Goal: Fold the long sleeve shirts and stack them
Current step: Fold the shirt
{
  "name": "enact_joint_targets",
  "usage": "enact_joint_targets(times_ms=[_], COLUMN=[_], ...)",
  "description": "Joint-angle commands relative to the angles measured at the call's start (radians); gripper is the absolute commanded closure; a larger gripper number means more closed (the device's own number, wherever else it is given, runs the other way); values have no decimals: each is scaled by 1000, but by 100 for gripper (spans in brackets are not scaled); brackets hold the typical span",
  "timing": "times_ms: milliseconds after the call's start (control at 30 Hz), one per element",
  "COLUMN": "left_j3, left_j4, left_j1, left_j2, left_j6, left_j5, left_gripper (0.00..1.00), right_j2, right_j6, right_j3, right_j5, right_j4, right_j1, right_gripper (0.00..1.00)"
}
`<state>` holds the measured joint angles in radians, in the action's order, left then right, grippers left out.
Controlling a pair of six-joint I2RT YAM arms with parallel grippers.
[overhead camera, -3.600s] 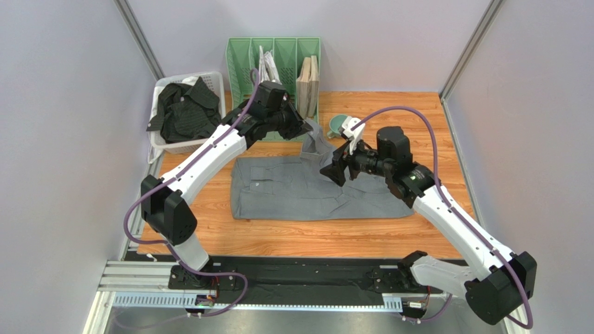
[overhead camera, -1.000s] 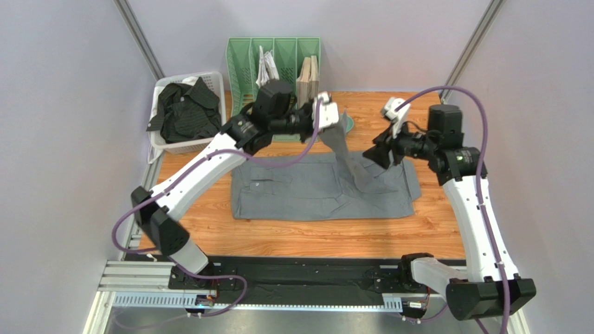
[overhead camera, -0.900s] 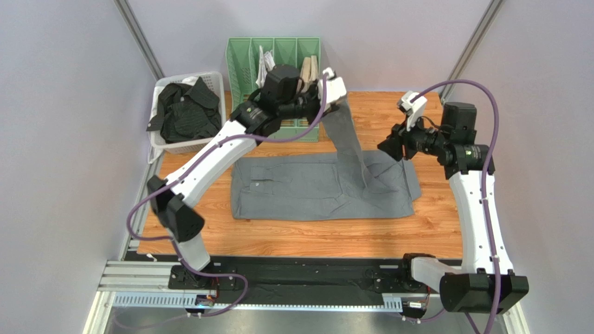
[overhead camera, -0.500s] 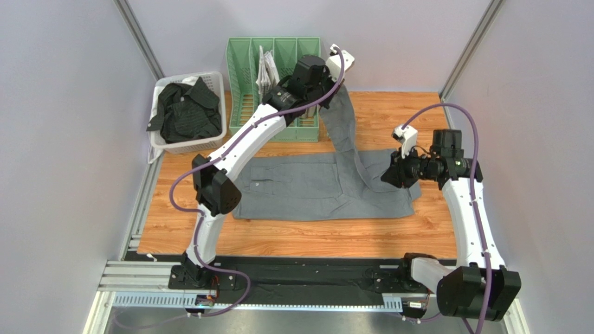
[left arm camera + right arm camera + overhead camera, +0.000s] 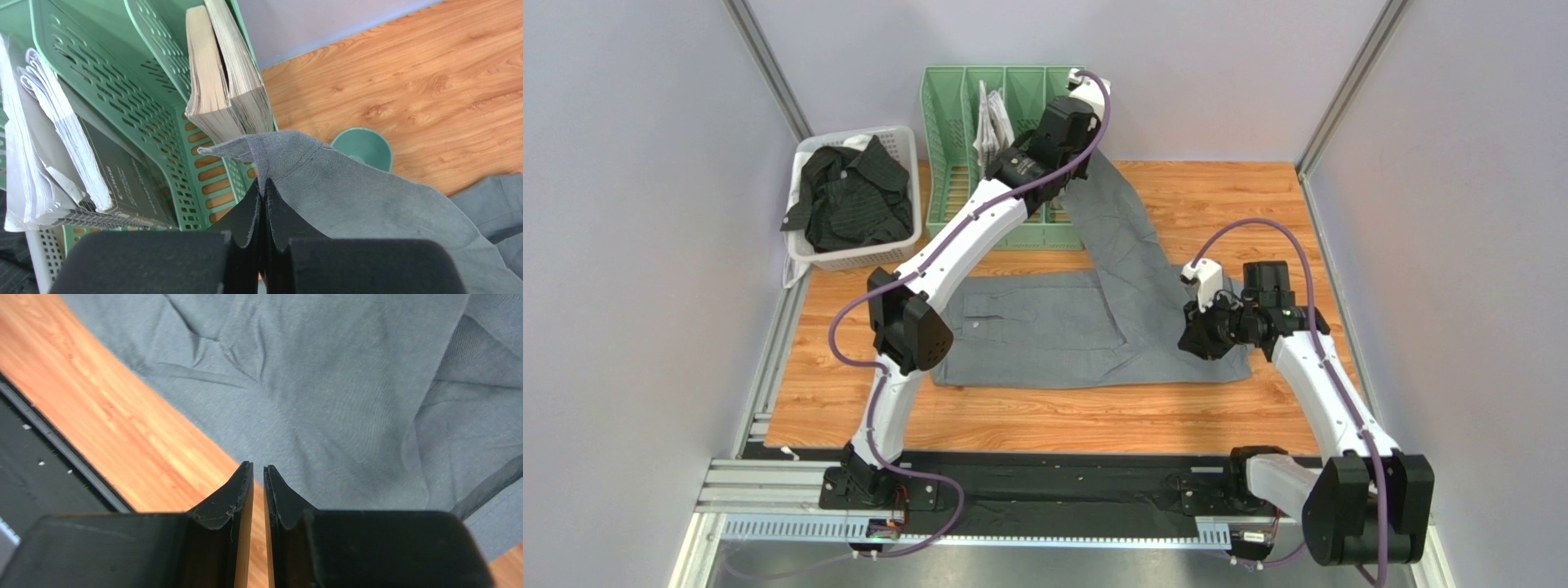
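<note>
The grey long sleeve shirt [image 5: 1051, 331] lies flat across the middle of the table. One sleeve [image 5: 1124, 245] is drawn out straight toward the far side. My left gripper [image 5: 1078, 153] is shut on that sleeve's cuff [image 5: 276, 150], above the green rack's right end; in the left wrist view [image 5: 263, 187] the cloth is pinched between the tips. My right gripper [image 5: 1193, 338] hovers over the shirt's near right part. Its jaws [image 5: 258, 468] stand a narrow slit apart with nothing between them. The black striped shirt [image 5: 844, 196] lies crumpled in the white basket [image 5: 897, 132].
The green slotted file rack [image 5: 952, 123] holds papers [image 5: 55, 153] and books [image 5: 224, 79] at the back. A teal mug [image 5: 363, 146] sits on the wood behind the held sleeve. A black strip [image 5: 43, 490] runs along the table's near edge.
The left arm has carried the sleeve up and back toward the rack, stretching it straight. The right arm has swung from the shirt's middle to its near right part, its jaws narrowing.
</note>
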<state>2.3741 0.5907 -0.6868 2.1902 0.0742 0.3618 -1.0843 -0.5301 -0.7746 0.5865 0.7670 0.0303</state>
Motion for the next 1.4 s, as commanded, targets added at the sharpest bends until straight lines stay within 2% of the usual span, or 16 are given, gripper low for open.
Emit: enact_joint_targets(times_ms=[0, 167, 267, 333, 400, 500, 533, 633, 733, 767, 867, 1000, 1100, 1133, 1233, 1367], left_j3=[-65, -225, -246, -246, -263, -378, -445, -589, -721, -748, -851, -981, -1052, -1082, -1137, -1194], left_j4=[-38, -132, -161, -151, -123, -132, -127, -77, 15, 81, 203, 251, 276, 284, 267, 232], left_j1=[-2, -3, -2, 3, 12, 20, 21, 30, 61, 66, 90, 110, 119, 124, 159, 194], left_j2=[-75, -171, -202, -225, -271, -372, -400, -504, -595, -613, -662, -711, -715, -715, -721, -715], left_j6=[19, -42, -73, -145, -206, -341, -437, -601, -828, -964, -1173, -1500, -1641, -1730, -1861, -1933], left_j5=[-79, -300, -340, -397, -535, -720, -763, -918, -1063, -1093, -1115, -1103, -1057, -1040, -1015, -995], left_gripper=[100, 100, 100, 100, 100, 100, 100, 100, 100, 100, 100, 100, 100, 100, 100, 98], right_j2=[-84, -190, -239, -272, -258, -224, -203, -155, -138, -138, -152, -187, -219, -227, -249, -261], right_j6=[33, 68, 82, 90, 72, 13, -5, -77, -158, -175, -217, -219, -205, -202, -205, -214], right_j3=[5, 12, 23, 14, 8, -12, -20, -48, -72, -81, -95, -112, -126, -133, -146, -150], right_j5=[-109, -203, -257, -252, -205, -125, -102, -56, -42, -42, -37, -25, -14, -13, -16, -19], right_j4=[-191, -267, -310, -311, -289, -208, -180, -80, 8, 24, 72, 78, 84, 89, 100, 113], right_j1=[14, 0, -4, -20, -69, -110, -122, -167, -205, -222, -250, -268, -267, -267, -267, -267], right_gripper=[85, 85, 84, 84, 84, 83, 83, 84, 84, 84, 84, 83, 82, 82, 82, 81])
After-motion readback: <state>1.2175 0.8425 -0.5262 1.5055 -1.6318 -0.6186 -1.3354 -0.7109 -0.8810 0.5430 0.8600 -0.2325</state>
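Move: The left gripper holds the sleeve end high out in front. The shirt's left part, where the sleeve is headed, lies about 23 cm back, 11 cm left and 29 cm below. The mug is some 5 cm back, 10 cm right and 26 cm down; the green organizer is level fore and aft, 10 cm left and 20 cm down. From the right hand, the shirt's right end is about 4 cm ahead, 5 cm right and 9 cm below. Swing the left gripper back about 23 cm over the shirt, keeping the sleeve pinched: dip slightly, carry it roughly level, then lower it steeply and bring it left, turning the wrist clockwise some 90 degrees as it rolls. Meanwhile dip the right fingers down, forward and right by the shirt's right end, lift partway, and ease right and back before settling slightly lower, with their narrow gap unchanged. ##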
